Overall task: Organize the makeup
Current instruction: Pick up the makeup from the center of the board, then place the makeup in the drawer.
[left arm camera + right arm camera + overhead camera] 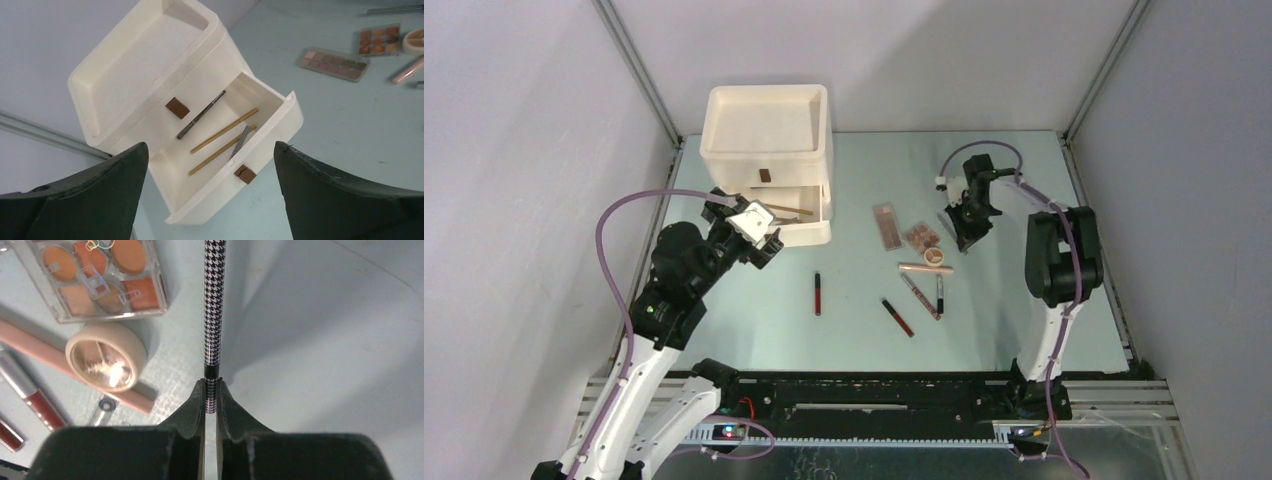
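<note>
My right gripper is shut on the end of a thin houndstooth pencil that points away over the table. Beside it lie a small orange palette, a round compact, a peach tube and a red gloss tube. A long palette and slim dark tubes rest mid-table. My left gripper hangs wide open and holds nothing, above the box's pulled-out drawer. In the drawer lie two gold pencils, a dark pencil and a patterned one.
The cream drawer box stands at the back left, its lowest drawer pulled out toward the table's middle. Grey walls close in the table on the left, right and back. The arm bases sit at the near edge.
</note>
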Controlling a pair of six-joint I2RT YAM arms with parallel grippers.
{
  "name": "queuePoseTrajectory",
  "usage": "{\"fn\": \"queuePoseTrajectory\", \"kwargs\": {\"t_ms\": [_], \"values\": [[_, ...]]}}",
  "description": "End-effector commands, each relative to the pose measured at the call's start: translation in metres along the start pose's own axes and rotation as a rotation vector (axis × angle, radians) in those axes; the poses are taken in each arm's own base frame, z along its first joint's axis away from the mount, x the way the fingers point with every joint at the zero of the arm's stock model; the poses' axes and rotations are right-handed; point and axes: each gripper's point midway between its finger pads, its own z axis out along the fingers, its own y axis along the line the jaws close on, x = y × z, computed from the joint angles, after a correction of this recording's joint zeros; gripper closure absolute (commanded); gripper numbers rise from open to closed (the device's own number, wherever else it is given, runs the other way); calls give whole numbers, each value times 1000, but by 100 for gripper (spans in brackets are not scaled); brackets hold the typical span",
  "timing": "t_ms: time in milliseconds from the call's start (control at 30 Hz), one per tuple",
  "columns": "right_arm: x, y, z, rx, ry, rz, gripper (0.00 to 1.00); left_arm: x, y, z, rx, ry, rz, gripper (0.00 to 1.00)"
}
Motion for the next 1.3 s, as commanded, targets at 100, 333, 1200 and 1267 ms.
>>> {"fn": "queuePoseTrajectory", "kwargs": {"t_ms": [100,333,1200,1267], "values": [[-51,23,-121,-36,-372,-31,100,-47,-11,7,102,-148,-191,0],[-79,117,-252,-388,-756,-218,100,-94,-51,15,404,-296,-345,0],[-18,301,-326,-1130,-777,-687,100,-230,-122,16,904,-571,-669,33],[-18,301,-327,-1126,-780,-689,100,-229,-124,13,914,-577,-664,42]]}}
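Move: The patterned pencil is already pinched in the right fingers just above the table, its middle about 4 cm ahead and 3 cm left of that hand. The left gripper, where it is being taken, waits about 42 cm left, 10 cm back and 29 cm up. From the right hand, the powder pot is 6 cm left and 1 cm back, the square palette 9 cm left and 3 cm ahead. The pencil lies some 39 cm right, 14 cm ahead and 29 cm below the left hand. The pencil, still pinched near one end by the right fingers, is swept up some 33 cm, then left and back about 20 cm each, as that hand swings from pointing down to pointing left. The wide-open left gripper comes about 21 cm right to meet it, rising 10 cm and easing back, turns its fingers to the right and starts closing around the free part. ##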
